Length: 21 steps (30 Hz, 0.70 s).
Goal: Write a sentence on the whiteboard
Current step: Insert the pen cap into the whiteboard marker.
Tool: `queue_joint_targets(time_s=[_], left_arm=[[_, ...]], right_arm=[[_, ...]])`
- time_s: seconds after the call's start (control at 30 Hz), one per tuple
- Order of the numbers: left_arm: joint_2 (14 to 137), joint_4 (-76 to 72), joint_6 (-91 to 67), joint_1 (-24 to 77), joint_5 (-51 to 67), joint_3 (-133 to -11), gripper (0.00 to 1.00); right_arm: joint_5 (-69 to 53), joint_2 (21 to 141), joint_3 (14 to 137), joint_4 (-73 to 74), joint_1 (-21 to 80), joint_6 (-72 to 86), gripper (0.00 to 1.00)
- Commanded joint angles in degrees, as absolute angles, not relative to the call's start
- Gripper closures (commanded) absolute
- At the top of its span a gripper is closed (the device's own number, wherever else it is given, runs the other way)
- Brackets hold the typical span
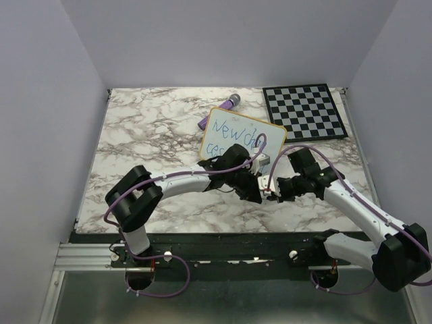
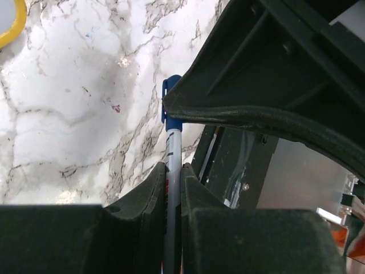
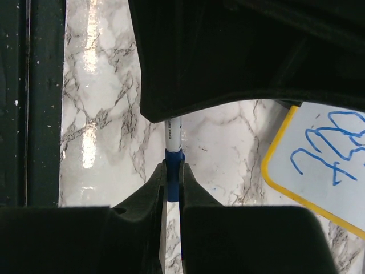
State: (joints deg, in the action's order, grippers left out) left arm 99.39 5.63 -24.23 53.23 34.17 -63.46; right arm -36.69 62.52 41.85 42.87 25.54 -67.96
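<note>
The whiteboard [image 1: 236, 138], white with a yellow frame, lies mid-table behind both grippers. The sentence [image 1: 233, 135] in blue reads roughly "New cha" over "ces"; my arms hide part of it. My left gripper [image 1: 252, 190] is shut on the grey barrel of a marker [image 2: 173, 149]. My right gripper [image 1: 273, 193] faces it and is shut on the marker's blue cap [image 3: 173, 171]. The marker [image 3: 173, 132] runs straight between the two grippers, held well above the marble. In the right wrist view the whiteboard's corner [image 3: 285, 171] with blue strokes [image 3: 328, 145] lies to the right.
A black-and-white checkered board [image 1: 305, 111] lies at the back right. A purple microphone [image 1: 227, 106] sits just behind the whiteboard. The marble table [image 1: 148, 135] ends at a black rail [image 1: 223, 243] near the arm bases. White walls enclose three sides.
</note>
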Motion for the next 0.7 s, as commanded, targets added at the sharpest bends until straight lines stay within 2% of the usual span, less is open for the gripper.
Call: queue_joint_targets(time_s=[0.0,0.33,0.4,0.43,0.5,0.53,0.6,0.63,0.67], left_arm=[[100.37,-12.20,-24.34,54.84,30.06,-57.33,1.00],[103.36,-24.86,-27.42,55.55,30.06,-52.91,1.00],[103.01,-24.87,-26.90,55.46,29.80,-52.21,1.00],[102.83,-23.92,-26.46,55.46,29.71,-51.86,1.00],[101.26,-21.81,-24.09,55.46,28.66,-50.63,1.00],[100.47,-19.62,-23.39,55.28,27.96,-50.02,1.00],[97.83,-16.98,-20.85,55.11,26.46,-48.00,1.00],[96.69,-15.40,-20.13,55.11,24.89,-46.94,1.00],[95.37,-14.95,-19.87,55.02,24.09,-45.72,1.00]], right_arm=[[-48.33,62.23,41.31,34.64,28.39,-64.61,0.91],[-51.06,62.49,40.34,30.94,28.56,-60.91,0.91],[-50.19,62.93,40.43,31.90,28.56,-61.87,0.87],[-49.66,63.10,40.78,33.38,28.56,-62.14,0.73],[-47.13,63.54,41.74,35.59,28.48,-63.10,0.55],[-46.07,63.37,42.27,37.60,28.30,-62.93,0.39],[-44.04,62.24,44.55,39.89,27.78,-62.67,0.29],[-44.03,61.53,45.52,42.34,26.82,-62.67,0.21],[-44.12,60.48,47.09,43.41,26.37,-62.67,0.18]])
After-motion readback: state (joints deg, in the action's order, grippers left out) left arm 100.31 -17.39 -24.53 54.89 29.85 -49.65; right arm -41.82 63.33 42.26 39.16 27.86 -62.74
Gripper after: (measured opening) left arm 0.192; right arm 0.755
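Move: The cap is already between my right fingers and sits on the end of the marker, whose barrel my left hand holds. From my left hand the cap is about 5 cm to the right, level fore and aft and roughly 1 cm lower; from my right hand, the bare barrel starts some 4 cm to the left. The whiteboard's middle lies about 20 cm ahead, 5 cm left and 12 cm below my left hand. I keep the cap and marker pinched end to end while both hands sink together, my left about 3 cm and my right about 2 cm, drawing back slightly. Then my right fingers open wide and let go of the cap, and that hand rises about 3 cm while shifting some 2.5 cm left; my left keeps its grip on the barrel and sinks another centimetre or so. ##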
